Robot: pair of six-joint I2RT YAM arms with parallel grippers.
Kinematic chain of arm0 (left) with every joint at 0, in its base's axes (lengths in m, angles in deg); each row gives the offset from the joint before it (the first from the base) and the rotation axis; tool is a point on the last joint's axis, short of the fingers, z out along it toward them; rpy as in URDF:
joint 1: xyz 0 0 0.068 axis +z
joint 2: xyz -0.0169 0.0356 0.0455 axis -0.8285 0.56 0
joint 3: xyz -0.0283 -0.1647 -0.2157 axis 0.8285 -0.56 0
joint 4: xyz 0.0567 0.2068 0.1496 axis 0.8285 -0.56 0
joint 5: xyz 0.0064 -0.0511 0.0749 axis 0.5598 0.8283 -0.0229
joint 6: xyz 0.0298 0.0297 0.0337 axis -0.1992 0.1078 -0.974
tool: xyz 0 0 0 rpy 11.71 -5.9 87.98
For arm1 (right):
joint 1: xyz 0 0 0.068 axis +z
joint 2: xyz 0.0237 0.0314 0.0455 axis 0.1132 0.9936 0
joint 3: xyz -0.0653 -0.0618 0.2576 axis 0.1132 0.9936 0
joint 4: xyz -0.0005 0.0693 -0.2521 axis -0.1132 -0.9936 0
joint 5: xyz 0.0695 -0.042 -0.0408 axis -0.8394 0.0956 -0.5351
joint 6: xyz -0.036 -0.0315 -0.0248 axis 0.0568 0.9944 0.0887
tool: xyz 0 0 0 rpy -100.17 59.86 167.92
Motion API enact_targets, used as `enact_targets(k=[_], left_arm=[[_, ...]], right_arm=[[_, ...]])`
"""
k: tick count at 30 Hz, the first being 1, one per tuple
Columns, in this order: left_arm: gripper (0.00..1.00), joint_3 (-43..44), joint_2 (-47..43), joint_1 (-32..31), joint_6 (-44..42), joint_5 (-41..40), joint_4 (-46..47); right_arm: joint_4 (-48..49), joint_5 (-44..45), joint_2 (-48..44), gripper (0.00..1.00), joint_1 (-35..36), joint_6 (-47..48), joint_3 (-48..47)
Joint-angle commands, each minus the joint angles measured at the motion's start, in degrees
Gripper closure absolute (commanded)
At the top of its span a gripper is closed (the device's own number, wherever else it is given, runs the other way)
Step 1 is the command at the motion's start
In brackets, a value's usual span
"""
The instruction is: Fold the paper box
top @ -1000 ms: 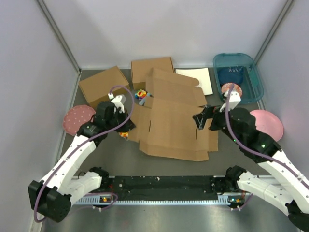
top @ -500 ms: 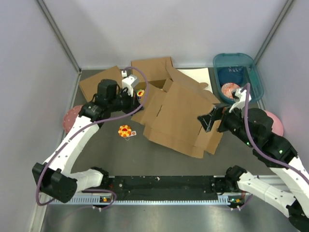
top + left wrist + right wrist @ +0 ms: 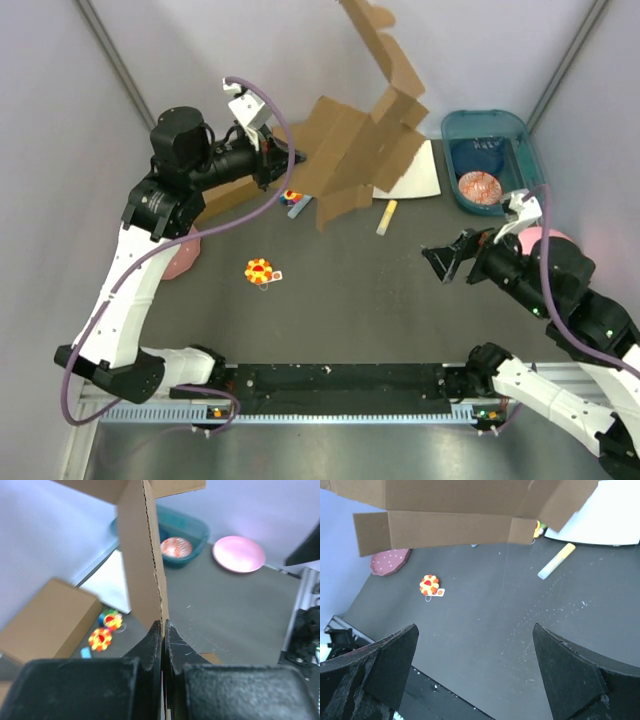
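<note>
The paper box (image 3: 352, 150) is a flat brown die-cut cardboard sheet with flaps, hanging tilted in the air over the back of the table. My left gripper (image 3: 294, 162) is raised at its left edge, and the left wrist view shows its fingers (image 3: 156, 639) shut on the sheet's (image 3: 142, 555) thin edge. My right gripper (image 3: 452, 262) stands open high over the table at the right, apart from the sheet, with nothing between its fingers (image 3: 387, 655). In the right wrist view the sheet (image 3: 445, 510) hangs across the top.
A teal bin (image 3: 522, 150) with a patterned dish (image 3: 480, 187) stands back right, beside a white sheet (image 3: 418, 172). A yellow stick (image 3: 386, 217), an orange flower toy (image 3: 260, 271) and a coloured toy (image 3: 293, 199) lie on the table. A ready-made box (image 3: 45, 615) sits left; pink plates (image 3: 545, 240) (image 3: 183, 258) lie at both sides.
My left arm has swung up and back, lifting the cardboard sheet off the table into the air. My right gripper has moved only a little.
</note>
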Motion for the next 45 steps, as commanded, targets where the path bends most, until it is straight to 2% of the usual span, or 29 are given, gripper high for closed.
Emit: enact_targets(k=[1, 6, 14, 20, 25, 30, 32, 35, 40, 41, 43, 44, 45], left_arm=[[1.0, 5.62, -0.61, -4.91, 0.94, 7.99, 1.19], [1.0, 11.33, 1.14, -9.23, 2.78, 12.29, -2.5], [1.0, 9.77, -0.35, -9.23, 7.09, 18.1, -2.95], [1.0, -1.04, 1.31, -8.97, 0.52, 9.24, -6.02], [1.0, -8.86, 9.66, -5.99, -2.14, 2.03, -4.54], [1.0, -10.99, 19.31, -2.82, -2.14, -4.22, 0.74], [0.92, -10.2, 21.61, -1.76, -1.53, -7.63, 2.05], [0.73, -10.46, 23.47, -1.49, -1.18, -13.42, 6.36], [0.53, -12.21, 19.26, -1.58, 3.21, -25.65, 12.33], [0.5, -12.22, 18.12, -1.58, 6.35, -29.24, 12.43], [0.49, -13.7, 13.82, -1.58, 11.37, -42.31, 11.64], [0.49, -15.1, 11.98, -1.58, 20.53, -47.33, 11.73], [0.32, -16.77, 8.48, -1.58, 26.63, -52.34, 11.73]], right_arm=[[-0.05, -2.01, -1.48, 0.01, 0.29, 0.55, -6.52], [0.04, -5.96, -2.8, 0.01, 0.2, 0.63, -12.22], [-0.05, -9.12, -3.85, 0.02, 0.2, 0.11, -18.03], [-0.57, -9.92, -3.94, 0.02, 0.29, -0.86, -17.16], [-1.19, -9.31, -5.43, 0.02, 0.2, -1.39, -13.12], [-1.8, -8.61, -7.02, 0.02, 0.2, -1.48, -9.52], [-1.89, -8.34, -7.37, 0.02, 0.2, -1.48, -8.29], [-1.98, -8.16, -7.55, 0.02, 0.2, -1.39, -6.35], [-1.89, -5.97, -7.11, 0.02, 0.2, -0.42, -4.77], [-1.89, -5.53, -7.02, 0.02, 0.2, -0.33, -4.51], [-1.81, -3.69, -6.84, 0.02, 0.2, 0.1, -3.8], [-1.81, -2.9, -6.84, 0.02, 0.29, 0.11, -3.28], [-1.81, -1.06, -6.76, 0.02, 0.29, 0.37, -2.05]])
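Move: Over to the right, about 22 cm to the left hand's right, 2 cm ahead and 44 cm below, is the open table where the held paper box will go. The yellow stick lies some 9 cm ahead and 19 cm right of that hand, the blue stick 11 cm ahead and 1 cm left, the flower toy 4 cm back and 11 cm left, all on the table. From the right hand the spot is roughly 14 cm ahead, 6 cm left and 33 cm down. Swinging the pinched paper box back about 10 cm, slightly up and right, the left hand then whips it down and forward over the table, dropping some 30 cm as its fingers tip downward. They open about halfway near the bottom and let go, the hand carrying on forward and rising slightly. The right hand, open, rises and backs clear, then sinks most of the way again. ##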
